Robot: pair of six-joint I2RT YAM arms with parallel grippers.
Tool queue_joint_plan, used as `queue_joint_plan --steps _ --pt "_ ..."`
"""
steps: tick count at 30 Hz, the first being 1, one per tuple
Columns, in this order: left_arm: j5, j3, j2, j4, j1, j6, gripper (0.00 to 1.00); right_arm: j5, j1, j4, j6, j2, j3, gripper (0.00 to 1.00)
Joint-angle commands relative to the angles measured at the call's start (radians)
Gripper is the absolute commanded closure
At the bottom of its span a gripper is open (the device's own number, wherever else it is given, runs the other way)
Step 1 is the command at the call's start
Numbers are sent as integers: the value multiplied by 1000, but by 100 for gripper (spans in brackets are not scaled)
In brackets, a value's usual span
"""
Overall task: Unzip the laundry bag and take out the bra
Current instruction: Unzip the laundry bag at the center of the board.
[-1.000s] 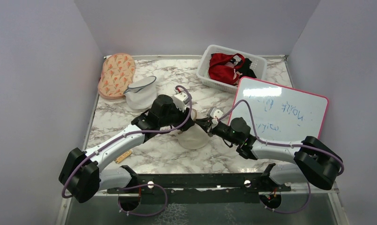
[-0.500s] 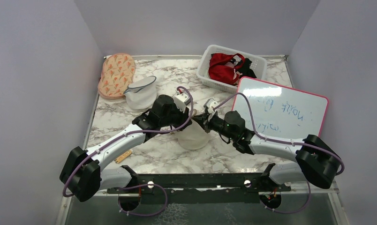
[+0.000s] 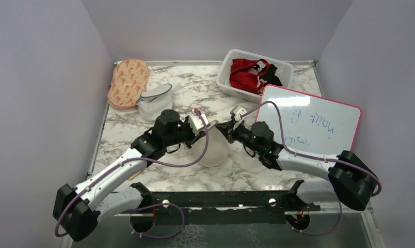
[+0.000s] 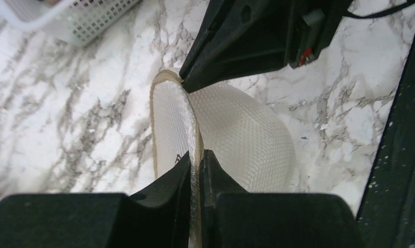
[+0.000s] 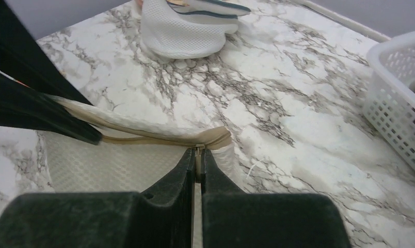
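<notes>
The cream laundry bag [image 3: 214,153] stands on edge at the table's middle, between both arms. My left gripper [image 4: 196,155] is shut on the bag's seamed rim [image 4: 195,134] from the left. My right gripper [image 5: 197,153] is shut on the small metal zip pull [image 5: 197,155] at the bag's upper right end. In the top view the two grippers, left [image 3: 209,125] and right [image 3: 220,127], nearly meet above the bag. The zip line [image 5: 143,138] runs between them with the mesh side [image 5: 107,165] below it. The bra is hidden.
A white basket [image 3: 225,75] with a red garment [image 3: 246,73] stands at the back right. A pink-edged whiteboard [image 3: 311,121] lies right. An orange-patterned pouch [image 3: 128,82] and a white-and-grey pouch [image 3: 155,103] sit at the back left. A small tan piece [image 3: 136,172] lies near the left arm.
My left gripper has closed on the bag's rim and its arm has drawn back to the left. My right gripper, still shut on the zip pull, has moved slightly toward the back.
</notes>
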Motion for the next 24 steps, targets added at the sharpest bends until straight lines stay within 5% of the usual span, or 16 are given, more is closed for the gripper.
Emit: queue_joint_plan --steps 1,9,13,18,24 --pt "32 -18 -95 18 -10 211 100 46 -74 -12 60 -29 -36 99" --pt "-97 -62 -161 56 -9 176 100 -18 -146 -27 117 -4 -28 99" --pt "-174 -90 -170 79 -10 95 100 -179 -146 -5 64 -12 -34 99" --pt "-189 -89 -147 98 -10 -29 78 -270 -146 22 56 -17 -42 99" --pt "-195 -58 -67 130 -17 -87 70 -320 -146 32 56 -34 -48 99"
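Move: The left fingers are already shut on the laundry bag's zip edge, right at the hand point; the right hand still pinches this rim's end, so the left hand's pinch lies about 9 cm to the right hand's left and 4 cm back. The bag's body hangs some 5 cm to the left hand's right, 5 cm back and 7 cm below. A second mesh bag stands about 23 cm to the left hand's left and 19 cm farther out, some 10 cm lower. Shut on the zip edge, the left fingers tug it up and left, away from the right hand, by about 2.5 cm, tipping up some 10 degrees and sinking a little midway; then they open by about a quarter while easing forward. The right hand keeps its pinch on the rim's end, jerks about 2 cm right and forward, then draws back, ending some 1.5 cm to the right. ##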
